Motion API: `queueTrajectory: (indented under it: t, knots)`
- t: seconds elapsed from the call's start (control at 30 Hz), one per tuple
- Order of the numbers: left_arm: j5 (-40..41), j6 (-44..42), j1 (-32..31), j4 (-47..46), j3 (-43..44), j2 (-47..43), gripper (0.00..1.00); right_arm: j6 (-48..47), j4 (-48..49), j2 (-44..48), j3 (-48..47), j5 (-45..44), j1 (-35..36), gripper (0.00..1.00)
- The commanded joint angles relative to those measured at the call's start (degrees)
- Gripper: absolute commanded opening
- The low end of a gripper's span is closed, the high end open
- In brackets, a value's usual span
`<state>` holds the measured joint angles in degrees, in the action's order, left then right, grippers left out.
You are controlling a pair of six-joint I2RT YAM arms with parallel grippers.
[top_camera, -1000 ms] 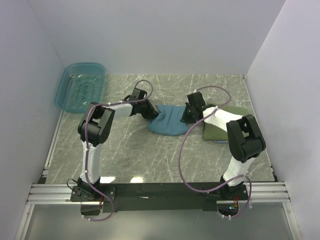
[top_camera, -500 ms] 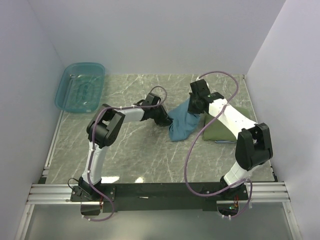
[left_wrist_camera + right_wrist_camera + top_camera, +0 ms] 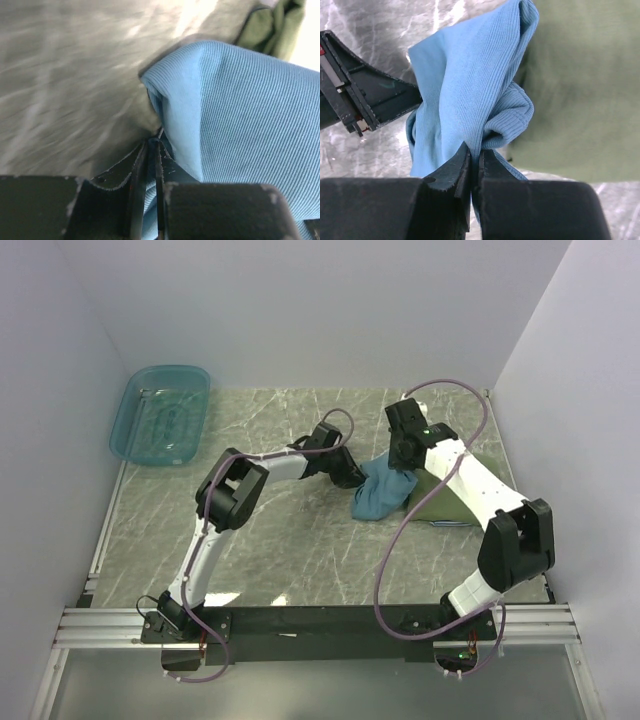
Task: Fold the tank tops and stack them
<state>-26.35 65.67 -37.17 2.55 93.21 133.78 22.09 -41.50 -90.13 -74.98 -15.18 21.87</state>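
The plain teal-blue tank top (image 3: 380,496) hangs bunched between both grippers, just left of the folded olive green tank top (image 3: 458,496). My left gripper (image 3: 353,478) is shut on its left edge; in the left wrist view the jaws (image 3: 152,144) pinch ribbed blue cloth (image 3: 240,110), with olive cloth (image 3: 272,25) beyond. My right gripper (image 3: 405,470) is shut on the top's right side; in the right wrist view the jaws (image 3: 475,151) clamp a fold of blue fabric (image 3: 465,75) over the olive tank top (image 3: 580,90). The blue top's lower end touches the table.
A translucent teal plastic basin (image 3: 160,415) stands at the back left corner of the marble table (image 3: 280,550). White walls close in the left, back and right sides. The right arm's cable (image 3: 385,560) loops over the table in front of the tank tops.
Both grippers have carried the blue tank top to the right, off its flat spread on the table. It now hangs gathered beside the olive one.
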Motion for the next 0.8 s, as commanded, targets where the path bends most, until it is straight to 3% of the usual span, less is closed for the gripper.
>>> queueTrajectory:
  t: [0.0, 0.47, 0.77]
  knots:
    - [-2.13, 0.60, -1.24, -1.41, 5.39, 1.04, 0.17, -1.69, -1.57, 3.55, -3.68, -4.76, 0.28, 0.00]
    - [-4.24, 4.03, -5.11, -3.16, 15.51, 7.37, 0.18, -5.21, -4.65, 6.71, -6.05, -9.60, -0.51, 0.00]
    - [-5.03, 4.73, -6.51, -2.98, 19.55, 9.40, 0.18, -7.23, -3.94, 12.16, -3.86, -8.47, -7.01, 0.00]
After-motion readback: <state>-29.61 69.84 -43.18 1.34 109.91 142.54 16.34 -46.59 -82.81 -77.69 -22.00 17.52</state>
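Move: The green folded tank top, with the striped one beneath it, is the stack to reach. Its middle is about 24 cm to the left gripper's right, level with it in reach and some 2 cm lower. From the right gripper it is roughly 12 cm right, 2 cm farther out and 13 cm below. The blue tank top held between the hands centres some 5 cm right of the left gripper, about 2 cm higher. Carry the blue tank top rightward with both grippers closed as they are. Take the left one about 8.5 cm right towards the green stack while lifting it some 3 cm, its fingers flattening slightly. Move the right one about 5.5 cm right and as much up, farther over the stack's left part, keeping its pinch on the gathered cloth. ##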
